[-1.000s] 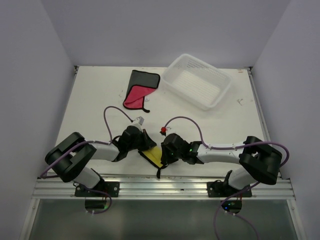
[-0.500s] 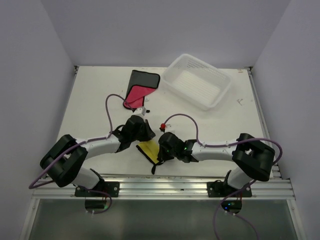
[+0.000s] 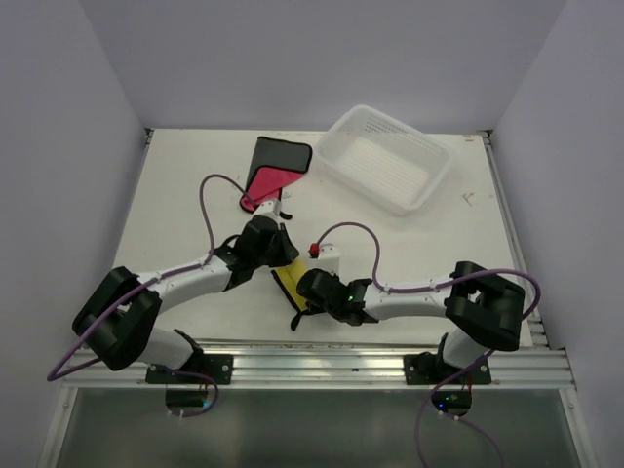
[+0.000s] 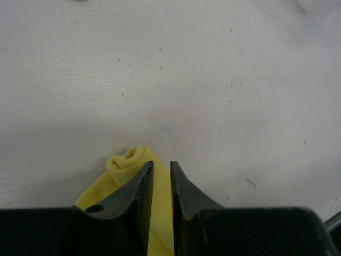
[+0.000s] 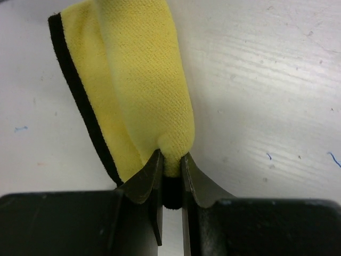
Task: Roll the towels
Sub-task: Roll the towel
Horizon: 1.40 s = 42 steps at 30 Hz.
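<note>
A yellow towel (image 3: pixel 287 281) with a black edge lies near the table's front, between my two grippers. Its far end is curled into a small roll (image 4: pixel 127 159). My left gripper (image 3: pixel 282 256) hovers over that end; in the left wrist view its jaws (image 4: pixel 161 164) stand a narrow gap apart, with yellow cloth showing below them. My right gripper (image 3: pixel 305 290) is shut on the near fold of the yellow towel (image 5: pixel 144 80), which bunches between its tips (image 5: pixel 170 156). A second, red and black towel (image 3: pixel 270 175) lies folded at the back.
A white perforated basket (image 3: pixel 429 180) stands at the back right. A loose black strap (image 3: pixel 295 319) trails from the yellow towel toward the front rail. Purple cables loop above both arms.
My left gripper has moved away from the front edge and its jaws have parted slightly. My right gripper has slid left with the towel's near end, and the towel has shifted with it.
</note>
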Tool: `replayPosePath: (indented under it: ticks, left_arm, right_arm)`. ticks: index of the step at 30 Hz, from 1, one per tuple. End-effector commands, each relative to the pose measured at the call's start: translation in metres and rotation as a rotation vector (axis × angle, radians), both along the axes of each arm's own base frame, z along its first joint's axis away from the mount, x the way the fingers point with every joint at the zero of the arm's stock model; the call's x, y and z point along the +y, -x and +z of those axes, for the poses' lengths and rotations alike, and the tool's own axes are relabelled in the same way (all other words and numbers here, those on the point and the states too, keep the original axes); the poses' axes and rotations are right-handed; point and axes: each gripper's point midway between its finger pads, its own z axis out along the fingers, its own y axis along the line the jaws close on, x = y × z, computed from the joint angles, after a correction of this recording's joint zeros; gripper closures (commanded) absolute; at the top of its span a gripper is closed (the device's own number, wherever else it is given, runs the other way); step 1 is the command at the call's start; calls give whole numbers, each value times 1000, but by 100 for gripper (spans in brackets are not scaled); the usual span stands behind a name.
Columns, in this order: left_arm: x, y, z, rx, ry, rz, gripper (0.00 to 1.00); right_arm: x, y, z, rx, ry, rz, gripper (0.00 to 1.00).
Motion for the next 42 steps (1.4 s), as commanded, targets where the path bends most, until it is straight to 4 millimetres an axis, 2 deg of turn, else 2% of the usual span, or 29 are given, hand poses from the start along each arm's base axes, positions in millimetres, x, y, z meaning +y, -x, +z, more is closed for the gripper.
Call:
replayPosePath:
  ticks: [1,2,3,5,6,9,12,16,20,24,26,28,29,31,36,42]
  left_arm:
    - [-1,4,-4,29,24,1,78]
    - [0,6,-4,39,39,13,78]
    - [5,14,-13,57,33,19,78]
    - [10,23,-11,56,68,34,79]
    - [17,32,-22,72,63,42,79]
    - [26,42,-27,81,64,61,79]
    - [27,40,-17,52,76,70,79]
    - [28,29,7,-7,81,91,79]
    - [32,18,22,-46,47,115,78]
    - [25,12,37,-77,58,90,78]
    - [22,13,35,-66,63,73,78]
    - [21,16,32,-50,64,66,78]
    - [21,18,29,-41,66,64,78]
    - [19,21,29,-36,83,56,78]
    - [19,27,23,-22,100,50,78]
    - [18,25,20,-20,88,44,78]
  right_arm:
    - [-19,4,8,-112,170,1,100]
    - [-16,6,12,-136,184,3,100]
    - [-16,7,12,-139,199,5,100]
    - [-22,9,10,-132,222,-12,100]
    - [-24,9,9,-131,227,-16,100]
    - [-26,10,6,-131,243,-10,100]
    - [-24,10,9,-149,266,-2,100]
    - [-22,16,17,-218,340,21,100]
    - [-9,28,24,-297,411,80,100]
    - [4,35,28,-356,461,128,100]
    - [11,39,29,-384,498,150,100]
    - [9,42,28,-404,559,166,100]
    - [16,44,33,-431,561,165,100]
    - [12,46,27,-451,638,178,100]
    - [25,53,29,-500,710,222,100]
    - [30,54,17,-521,796,247,100]
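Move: The yellow towel, its near end already pinched in the right fingers, has its middle about 5 cm ahead and 4 cm left of the right hand. The black loop lies about 5 cm back and 4 cm left; the table's near edge is some 11 cm straight back. From the open left hand the towel's middle is some 7 cm back and 6 cm below. The red-and-grey towel lies 20 cm ahead and 5 cm left of the left hand. The yellow towel's pinched end is drawn back about 6 cm towards the table's near edge and a little left by the right hand, which keeps its grip, rolls some 45 degrees counter-clockwise and levels its fingers to point more forward. The left hand, fingers unchanged, dips back, down and left, then rises about 5 cm and drifts forward, ending clear above the table. ##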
